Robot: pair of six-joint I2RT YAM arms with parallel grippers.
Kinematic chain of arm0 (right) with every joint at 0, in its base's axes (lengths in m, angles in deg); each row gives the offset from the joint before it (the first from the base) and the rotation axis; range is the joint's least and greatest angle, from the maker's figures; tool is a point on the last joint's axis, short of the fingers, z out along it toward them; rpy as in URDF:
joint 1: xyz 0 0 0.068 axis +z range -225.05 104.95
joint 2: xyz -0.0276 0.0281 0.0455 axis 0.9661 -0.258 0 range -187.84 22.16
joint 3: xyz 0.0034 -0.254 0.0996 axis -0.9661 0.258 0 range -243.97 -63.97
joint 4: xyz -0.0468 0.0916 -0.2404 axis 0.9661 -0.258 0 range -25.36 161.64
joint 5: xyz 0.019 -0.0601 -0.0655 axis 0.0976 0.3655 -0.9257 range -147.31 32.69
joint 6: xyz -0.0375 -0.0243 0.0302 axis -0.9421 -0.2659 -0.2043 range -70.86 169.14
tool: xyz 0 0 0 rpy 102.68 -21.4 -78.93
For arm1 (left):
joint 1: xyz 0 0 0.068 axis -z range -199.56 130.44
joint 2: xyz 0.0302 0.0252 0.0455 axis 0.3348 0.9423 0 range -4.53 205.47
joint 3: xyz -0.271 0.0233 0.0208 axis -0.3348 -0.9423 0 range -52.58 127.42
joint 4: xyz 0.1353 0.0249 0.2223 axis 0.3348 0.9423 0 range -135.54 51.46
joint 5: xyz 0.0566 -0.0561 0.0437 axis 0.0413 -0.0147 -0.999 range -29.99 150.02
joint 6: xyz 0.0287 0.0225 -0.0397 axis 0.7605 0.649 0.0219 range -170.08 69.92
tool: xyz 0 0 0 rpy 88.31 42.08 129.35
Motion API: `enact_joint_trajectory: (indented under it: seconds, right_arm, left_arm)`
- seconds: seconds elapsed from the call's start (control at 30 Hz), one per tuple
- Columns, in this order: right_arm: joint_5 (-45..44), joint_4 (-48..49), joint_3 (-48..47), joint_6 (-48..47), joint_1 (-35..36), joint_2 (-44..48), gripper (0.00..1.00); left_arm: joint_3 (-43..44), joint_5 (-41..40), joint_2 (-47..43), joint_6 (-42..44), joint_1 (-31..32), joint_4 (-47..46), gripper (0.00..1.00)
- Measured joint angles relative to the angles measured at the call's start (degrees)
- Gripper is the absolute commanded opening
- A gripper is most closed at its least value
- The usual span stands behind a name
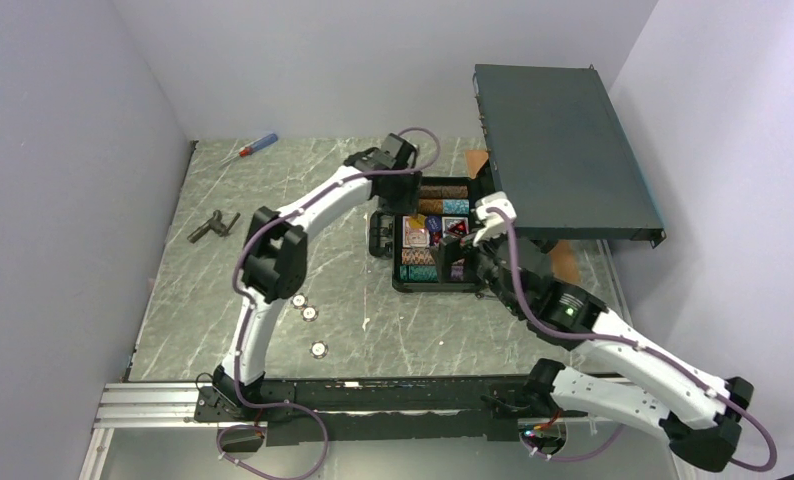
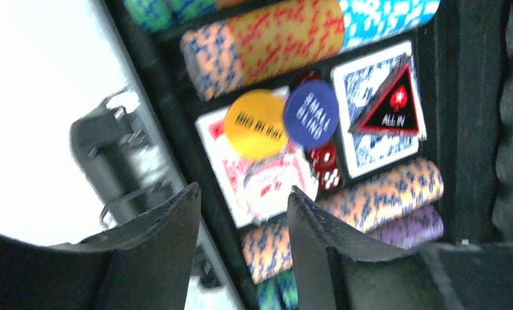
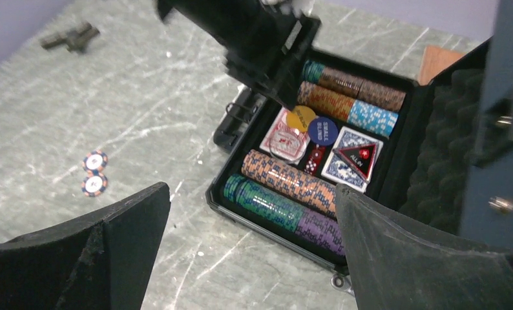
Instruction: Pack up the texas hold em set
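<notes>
The texas hold em set's case (image 1: 413,288) lies open mid-table, its foam-lined lid (image 3: 435,161) standing up on the right. Inside are rows of striped chips (image 3: 286,184), a red deck (image 2: 260,187), a blue deck (image 2: 370,139), red dice (image 2: 325,165), a yellow button (image 2: 255,124), a blue button (image 2: 311,113) and a triangular ALL IN marker (image 2: 393,103). My left gripper (image 2: 244,194) hangs open over the case's left wall, holding nothing. My right gripper (image 3: 252,190) stands wide open at the case's near side, also holding nothing. Three loose chips (image 1: 310,313) lie on the table to the left.
A large flat dark rack box (image 1: 563,150) sits tilted at the back right, behind the lid. A red-and-blue-handled screwdriver (image 1: 253,148) lies at the back left, and a small dark metal part (image 1: 213,227) at the left. Walls close in on both sides.
</notes>
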State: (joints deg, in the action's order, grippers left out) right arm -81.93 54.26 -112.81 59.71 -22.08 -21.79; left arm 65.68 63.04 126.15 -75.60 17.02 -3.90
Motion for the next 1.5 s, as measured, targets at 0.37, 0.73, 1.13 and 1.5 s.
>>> enact_joint_trajectory:
  seconds: [0.37, 0.73, 1.13, 1.5]
  right_arm:
    - [2.6, -3.6, -13.0, -0.4, 0.0, -27.1, 0.90]
    - [-1.5, -19.6, -41.5, 2.9, -5.8, -66.8, 0.41]
    - [-7.0, -27.0, -45.0, 1.8, -16.4, -73.1, 0.33]
    - [-6.4, -23.3, -43.6, -1.6, -18.7, -75.0, 0.35]
  left_arm:
    - [-23.8, 3.6, -36.8, 2.5, -22.6, 1.1, 0.87]
    - [-36.0, 4.1, -47.6, 7.4, -27.6, -1.0, 0.86]
    - [-39.2, 9.7, -47.7, 7.3, -28.2, -2.1, 0.90]
    - [-39.2, 14.2, -47.0, 6.8, -28.2, -3.3, 0.90]
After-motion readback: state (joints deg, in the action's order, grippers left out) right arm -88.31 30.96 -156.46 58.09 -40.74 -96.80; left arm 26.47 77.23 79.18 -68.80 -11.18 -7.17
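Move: The ALL IN button on the blue deck lies about 21 cm ahead of the right hand, 4 cm to its right and 25 cm below. The SMALL BLIND button is level with it, 6 cm farther left, and BIG BLIND is some 11 cm left of it. From the left hand ALL IN is about 14 cm right, 3 cm ahead and 4 cm down; the two loose chips lie some 22 cm left, 16 cm back and 8 cm down. Clear the left gripper out of the case, swinging it about 25 cm left and up, opening wide, then settle it lower beside the case. Bring the right gripper down some 22 cm and forward 19 cm to just over the near-left corner of ALL IN, arcing left and back right, fingers tipping steeply down and closing to about a third. ##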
